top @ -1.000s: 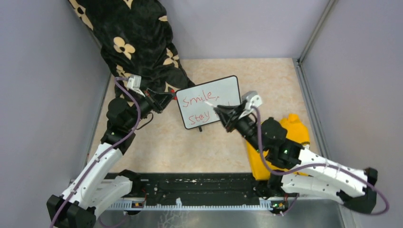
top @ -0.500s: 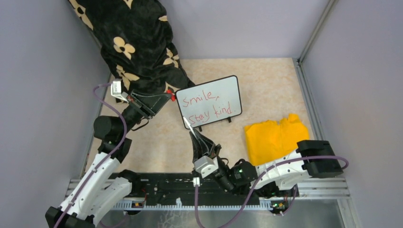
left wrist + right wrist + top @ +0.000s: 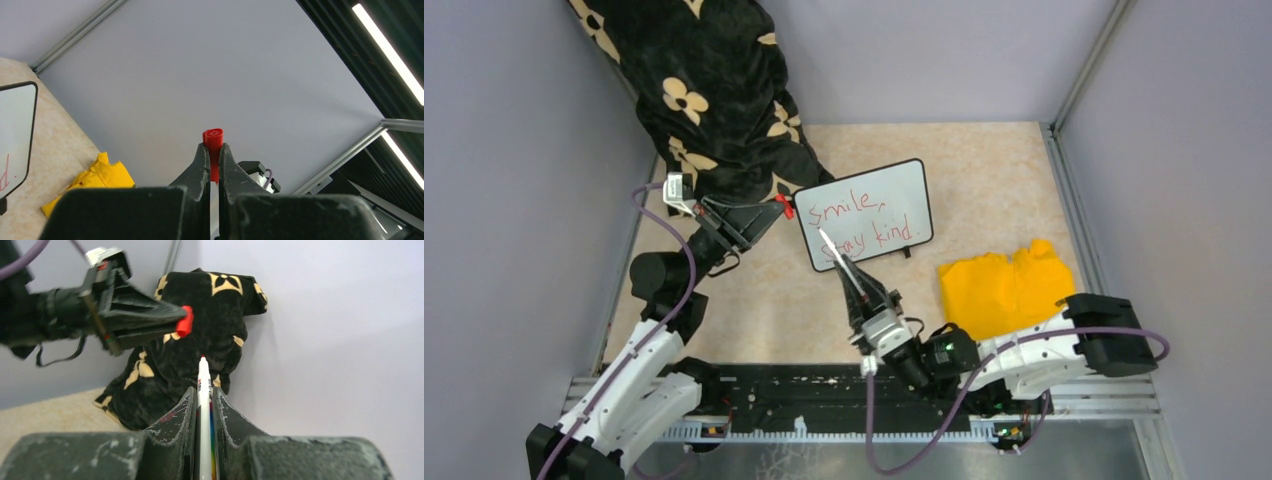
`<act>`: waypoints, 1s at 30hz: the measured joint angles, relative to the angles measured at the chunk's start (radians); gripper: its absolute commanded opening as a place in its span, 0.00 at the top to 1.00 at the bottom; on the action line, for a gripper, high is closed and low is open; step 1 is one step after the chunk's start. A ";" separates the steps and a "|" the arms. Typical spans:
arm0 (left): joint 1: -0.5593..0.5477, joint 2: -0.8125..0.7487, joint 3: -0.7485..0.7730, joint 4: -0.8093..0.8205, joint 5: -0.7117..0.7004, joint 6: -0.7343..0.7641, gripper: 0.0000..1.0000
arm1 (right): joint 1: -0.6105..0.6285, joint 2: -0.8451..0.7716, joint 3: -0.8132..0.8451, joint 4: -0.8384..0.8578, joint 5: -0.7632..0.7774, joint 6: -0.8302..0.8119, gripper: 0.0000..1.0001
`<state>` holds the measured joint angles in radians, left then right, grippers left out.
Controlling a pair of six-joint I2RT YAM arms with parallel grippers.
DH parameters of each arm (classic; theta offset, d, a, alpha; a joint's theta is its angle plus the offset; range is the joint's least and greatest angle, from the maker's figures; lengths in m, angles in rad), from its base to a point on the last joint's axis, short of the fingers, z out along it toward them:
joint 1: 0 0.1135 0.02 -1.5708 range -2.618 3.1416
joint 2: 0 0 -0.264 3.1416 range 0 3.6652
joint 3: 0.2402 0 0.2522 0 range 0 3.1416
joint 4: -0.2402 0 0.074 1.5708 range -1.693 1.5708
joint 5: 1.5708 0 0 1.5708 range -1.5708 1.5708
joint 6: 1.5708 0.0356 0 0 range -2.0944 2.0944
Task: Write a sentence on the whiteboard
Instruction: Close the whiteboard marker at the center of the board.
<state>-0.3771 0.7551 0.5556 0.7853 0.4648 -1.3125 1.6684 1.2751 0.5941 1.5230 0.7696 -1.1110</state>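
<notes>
The whiteboard (image 3: 908, 192) stands tilted at mid table, and the sentence (image 3: 856, 226) on it reads "Smile, Stay kind." in red. My right gripper (image 3: 854, 276) is shut on a white marker (image 3: 836, 256), held off the board, its red tip aimed up-left over the board's lower left corner. My left gripper (image 3: 771, 207) hovers just left of the board, shut on the marker's red cap (image 3: 785, 206). In the left wrist view the cap (image 3: 213, 141) sticks out between the left gripper (image 3: 212, 146) tips. In the right wrist view the marker (image 3: 203, 382) juts from the right gripper (image 3: 203, 391) toward the cap (image 3: 184, 321).
A black cloth with cream flowers (image 3: 709, 85) is heaped at the back left, behind the left gripper. A yellow cloth (image 3: 1004, 288) lies right of the board, beside the right arm. Grey walls close in on three sides.
The right gripper left the board's right side with the marker and swung back near the front edge, pointing up-left. The left gripper rose slightly with the cap. The words "kind." now show.
</notes>
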 measured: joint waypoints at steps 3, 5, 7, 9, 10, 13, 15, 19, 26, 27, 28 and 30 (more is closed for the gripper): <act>0.000 0.010 0.003 0.022 0.000 -0.027 1.00 | -0.062 -0.103 0.000 -0.095 -0.045 0.167 1.00; 0.000 0.021 0.014 0.030 -0.002 -0.034 1.00 | -0.116 -0.187 0.002 -0.168 -0.077 0.283 1.00; 0.000 0.037 0.036 0.043 -0.003 -0.039 1.00 | -0.149 -0.249 0.010 -0.213 -0.105 0.373 1.00; 0.000 0.057 0.062 0.061 -0.005 -0.047 1.00 | -0.155 -0.268 0.023 -0.232 -0.131 0.423 1.00; 0.000 0.071 0.077 0.076 -0.006 -0.053 1.00 | -0.155 -0.269 0.029 -0.245 -0.145 0.443 1.00; 0.000 0.116 0.116 0.118 -0.002 -0.072 1.00 | -0.155 -0.255 0.037 -0.301 -0.179 0.477 1.00; 0.000 0.147 0.141 0.139 0.006 -0.085 1.00 | -0.155 -0.248 0.037 -0.323 -0.191 0.481 1.00; -0.001 0.179 0.155 0.166 0.013 -0.106 1.00 | -0.155 -0.243 0.037 -0.351 -0.204 0.492 1.00; -0.016 0.182 0.155 0.178 0.013 -0.109 1.00 | -0.155 -0.231 0.037 -0.349 -0.215 0.495 1.00; -0.021 0.183 0.155 0.179 0.014 -0.109 1.00 | -0.155 -0.228 0.037 -0.349 -0.215 0.495 1.00; -0.027 0.186 0.155 0.180 0.014 -0.109 1.00 | -0.155 -0.225 0.037 -0.348 -0.215 0.495 1.00; -0.039 0.190 0.155 0.180 0.014 -0.108 1.00 | -0.155 -0.219 0.037 -0.345 -0.214 0.495 1.00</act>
<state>-0.4160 0.9447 0.7105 0.9657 0.4793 -1.4204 1.5135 1.0565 0.6315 1.1778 0.5552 -0.6163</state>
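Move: The right hand holds the open marker with its bare tip some 5 cm ahead, 4 cm left and 4 cm above the hand; the red cap sits about 9 cm ahead, 10 cm left and 5 cm above this hand. From the left hand, gripping the cap, the tip lies roughly 4 cm back, 7 cm right and level. The whiteboard's middle is about 26 cm ahead of the right hand, 4 cm right and 30 cm below. Still without touching, the right hand lines the marker up with the cap: it jumps up about 6 cm, swinging right and slightly forward, then comes back left and sinks a little, turning some 15 degrees counter-clockwise with its left side rising. The left hand lifts the cap about 5 cm, then nearly holds, easing slightly right. Both grips stay shut. ##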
